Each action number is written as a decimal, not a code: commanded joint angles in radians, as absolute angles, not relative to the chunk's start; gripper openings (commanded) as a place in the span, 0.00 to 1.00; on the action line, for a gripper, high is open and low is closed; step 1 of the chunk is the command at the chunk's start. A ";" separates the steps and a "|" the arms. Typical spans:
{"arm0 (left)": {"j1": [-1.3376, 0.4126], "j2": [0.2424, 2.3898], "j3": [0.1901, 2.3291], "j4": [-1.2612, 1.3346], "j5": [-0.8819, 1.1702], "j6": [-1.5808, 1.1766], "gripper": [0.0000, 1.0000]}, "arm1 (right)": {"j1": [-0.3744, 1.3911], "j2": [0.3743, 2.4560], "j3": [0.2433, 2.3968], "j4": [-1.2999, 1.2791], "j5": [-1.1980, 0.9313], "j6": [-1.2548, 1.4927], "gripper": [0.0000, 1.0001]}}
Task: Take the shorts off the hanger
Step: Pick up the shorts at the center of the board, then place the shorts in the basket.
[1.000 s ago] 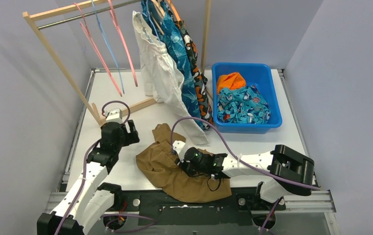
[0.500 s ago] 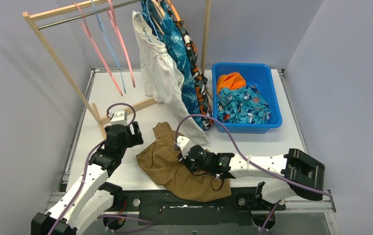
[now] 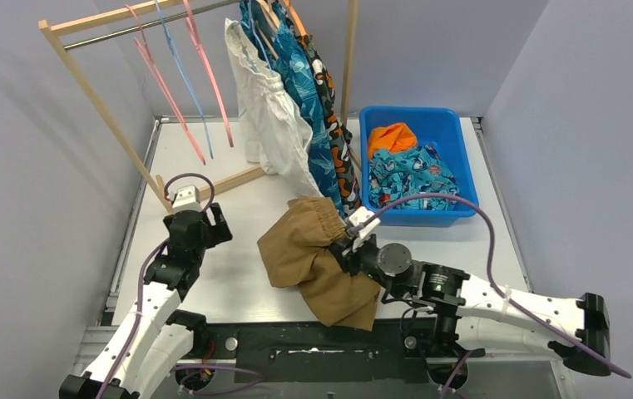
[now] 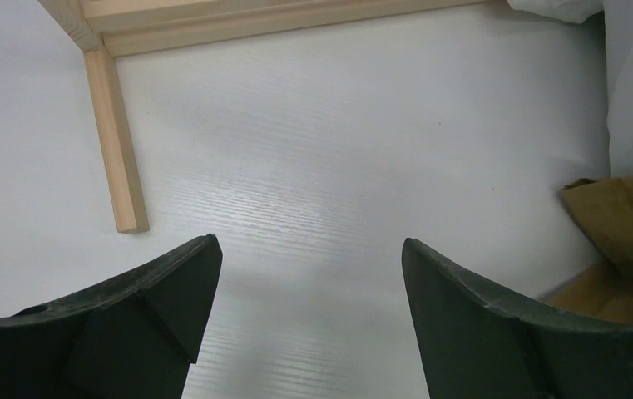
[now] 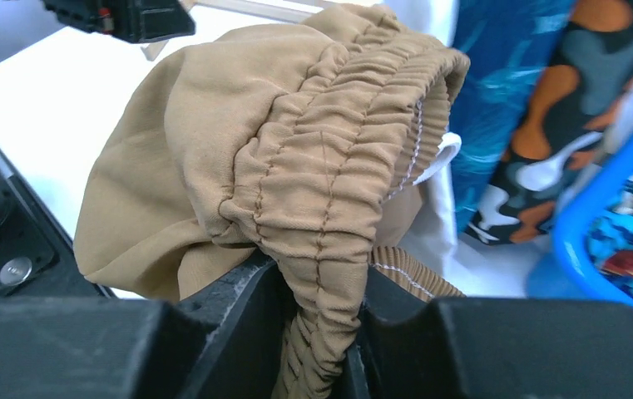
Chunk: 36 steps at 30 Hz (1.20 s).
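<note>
The brown shorts (image 3: pixel 309 258) hang bunched from my right gripper (image 3: pixel 348 246), lifted off the table in front of the rack. Up close, my right gripper (image 5: pixel 321 278) is shut on their gathered elastic waistband (image 5: pixel 329 166). White shorts (image 3: pixel 267 108), blue patterned shorts (image 3: pixel 300 75) and camouflage shorts (image 3: pixel 331 96) hang on hangers from the rack's rod. My left gripper (image 3: pixel 196 223) hovers over the table to the left of the brown shorts, open and empty (image 4: pixel 309 243). A corner of the brown shorts (image 4: pixel 625 216) shows at its right.
A blue bin (image 3: pixel 465 166) at the back right holds orange shorts (image 3: pixel 392 137) and teal shark-print shorts (image 3: pixel 412 179). Empty pink and blue hangers (image 3: pixel 167 79) hang at the rod's left. The rack's wooden foot (image 4: pixel 117 141) lies just ahead of my left gripper.
My right gripper closed further on the brown shorts and carried them up and to the right, toward the bin. The left gripper shifted slightly and stayed open.
</note>
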<state>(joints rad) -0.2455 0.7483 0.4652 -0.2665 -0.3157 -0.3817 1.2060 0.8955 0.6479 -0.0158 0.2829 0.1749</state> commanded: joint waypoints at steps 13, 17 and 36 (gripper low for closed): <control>-0.207 0.681 0.509 -0.233 -0.405 -0.359 0.78 | 1.200 0.780 1.024 -0.602 1.111 0.294 0.00; -0.209 0.642 0.487 -0.209 -0.395 -0.335 0.78 | 1.127 0.816 1.043 -0.524 1.113 0.181 0.00; -0.209 0.645 0.485 -0.204 -0.376 -0.312 0.78 | 0.310 1.057 1.435 -0.457 0.430 0.031 0.00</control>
<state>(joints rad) -0.2138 0.6483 0.4656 -0.2649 -0.3817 -0.3283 0.3786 0.9787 1.2392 -0.5404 0.5831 0.1162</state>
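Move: Ahead and to the right of the right hand, which already grips the brown shorts by the waistband, the blue bin's middle lies about 29 cm farther out, 26 cm to the right and some 16 cm lower. The camouflage shorts hang roughly 22 cm ahead, level sideways; the white shorts hang about 18 cm ahead and 15 cm left. From the left hand the bin is roughly 19 cm ahead, 68 cm right and 8 cm lower. Swinging the gripped brown shorts towards the blue bin, the right hand first goes right and up, then on right and forward, about 27 cm right, 15 forward and 12 up in all. The wrist turns some 60 degrees clockwise until the fingers point forward; they stay shut on the waistband. The empty left hand drifts slightly up and left. ##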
